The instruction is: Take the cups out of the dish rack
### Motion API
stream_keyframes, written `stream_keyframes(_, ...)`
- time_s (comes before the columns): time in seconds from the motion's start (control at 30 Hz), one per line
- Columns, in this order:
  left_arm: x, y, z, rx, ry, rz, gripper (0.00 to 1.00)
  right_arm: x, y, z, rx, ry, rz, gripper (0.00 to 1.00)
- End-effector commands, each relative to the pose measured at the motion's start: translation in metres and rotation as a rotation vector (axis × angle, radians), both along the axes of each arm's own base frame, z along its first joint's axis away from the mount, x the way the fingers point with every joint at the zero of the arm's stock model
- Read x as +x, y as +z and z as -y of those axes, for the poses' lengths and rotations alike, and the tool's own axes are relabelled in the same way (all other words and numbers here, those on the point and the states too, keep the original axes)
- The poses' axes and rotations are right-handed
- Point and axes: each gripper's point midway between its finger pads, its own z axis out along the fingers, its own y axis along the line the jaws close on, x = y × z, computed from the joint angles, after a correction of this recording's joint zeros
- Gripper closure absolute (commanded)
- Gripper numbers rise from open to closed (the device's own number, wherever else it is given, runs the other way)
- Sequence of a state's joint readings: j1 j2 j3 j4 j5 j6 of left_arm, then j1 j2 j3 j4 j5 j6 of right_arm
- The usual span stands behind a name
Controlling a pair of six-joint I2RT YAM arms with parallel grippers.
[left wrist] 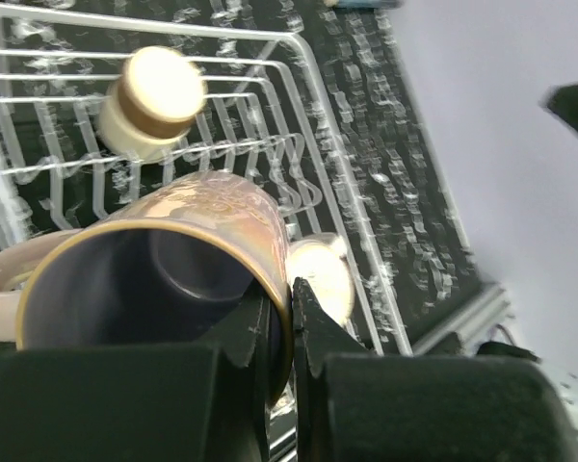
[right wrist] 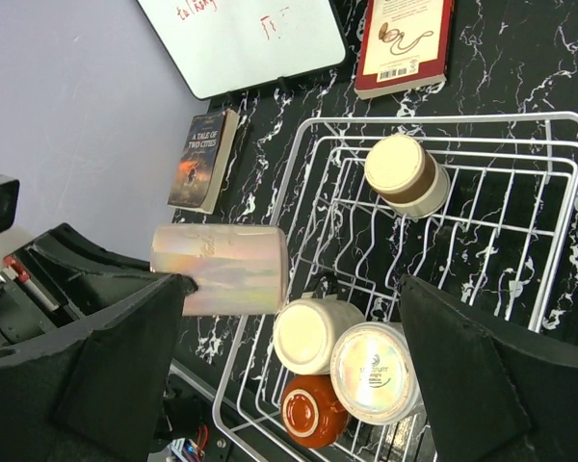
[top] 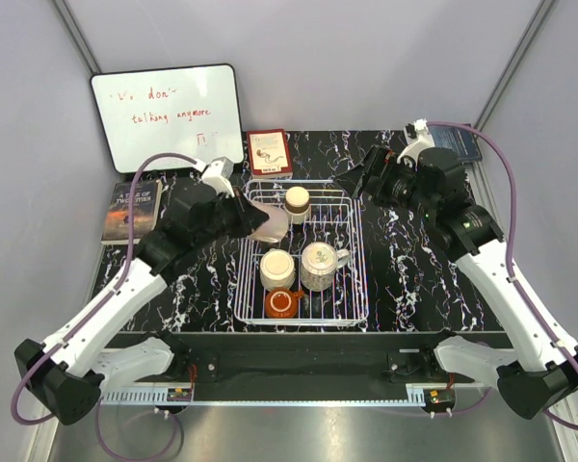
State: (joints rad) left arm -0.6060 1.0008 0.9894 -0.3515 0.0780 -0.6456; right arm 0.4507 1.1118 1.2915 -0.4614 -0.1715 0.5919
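Note:
My left gripper [top: 243,217] [left wrist: 291,298] is shut on the rim of the pale pink cup [top: 270,223] [left wrist: 202,221] [right wrist: 226,269], one finger inside and one outside. The cup lies on its side, lifted over the left edge of the white wire dish rack [top: 358,241] [left wrist: 299,115] [right wrist: 559,120]. Upside down in the rack stand a brown-rimmed cream cup [top: 297,204] [right wrist: 405,173], a cream cup [top: 277,269] [right wrist: 313,335], a speckled cup [top: 318,265] [right wrist: 374,373] and an orange-red cup [top: 282,304] [right wrist: 313,412]. My right gripper [top: 352,183] [right wrist: 299,289] hovers open above the rack's back right, holding nothing.
A whiteboard [top: 169,115] leans at the back left. A red book [top: 269,152] lies just behind the rack and a dark book [top: 132,210] at the table's left edge. Another dark book [top: 458,144] sits at the back right. Grey walls close in on both sides.

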Motion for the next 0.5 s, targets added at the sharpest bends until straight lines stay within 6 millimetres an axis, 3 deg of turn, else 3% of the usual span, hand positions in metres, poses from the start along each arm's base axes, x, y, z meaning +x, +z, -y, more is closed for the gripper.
stream_keyframes(0.0, 0.045, 0.060, -0.040, 0.063, 0.216, 0.149, 1.00, 0.006, -0.002, 0.007, -0.049, -0.034, 0.027, 0.00)
stream_keyframes(0.17, 0.096, 0.032, -0.105, 0.230, 0.431, 0.032, 1.00, 0.013, -0.010, 0.009, -0.111, -0.041, 0.008, 0.00)
stream_keyframes(0.23, 0.107, 0.034, -0.122, 0.287, 0.478, 0.027, 1.00, 0.015, -0.013, 0.012, -0.132, -0.052, 0.000, 0.00)
stream_keyframes(0.33, 0.129, 0.024, -0.142, 0.418, 0.537, -0.009, 1.00, 0.019, -0.019, 0.015, -0.156, -0.070, -0.010, 0.00)
stream_keyframes(0.37, 0.142, 0.004, -0.144, 0.472, 0.537, -0.057, 1.00, 0.020, -0.023, 0.015, -0.162, -0.072, -0.019, 0.00)
stream_keyframes(0.4, 0.148, 0.004, -0.147, 0.490, 0.548, -0.066, 1.00, 0.021, -0.027, 0.016, -0.171, -0.080, -0.030, 0.00)
stream_keyframes(0.47, 0.163, -0.013, -0.150, 0.517, 0.550, -0.117, 1.00, 0.024, -0.036, 0.017, -0.190, -0.091, -0.058, 0.00)
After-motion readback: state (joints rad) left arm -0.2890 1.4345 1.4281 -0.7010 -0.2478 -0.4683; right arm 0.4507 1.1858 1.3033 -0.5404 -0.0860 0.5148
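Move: The left gripper already holds the pink cup over the rack's left side; the open counter left of the rack lies about 18 cm ahead, 18 cm left and 26 cm below it, with the Tale of Two Cities book some 27 cm ahead and 38 cm left. The cream cup stands about 6 cm right, 1 cm ahead; the brown-banded jar 22 cm ahead, 12 cm right. From the empty right hand, the patterned mug lies roughly 8 cm left, 2 cm back, 27 cm below. Swing the left gripper some 19 cm forward and left, sinking slightly, off the rack towards the open counter beside it, keeping the pinch on the pink cup's rim; turn the wrist about 30 degrees counter-clockwise while rolling its left side up. Meanwhile lower the open right gripper about 4 cm towards the rack, touching nothing. ##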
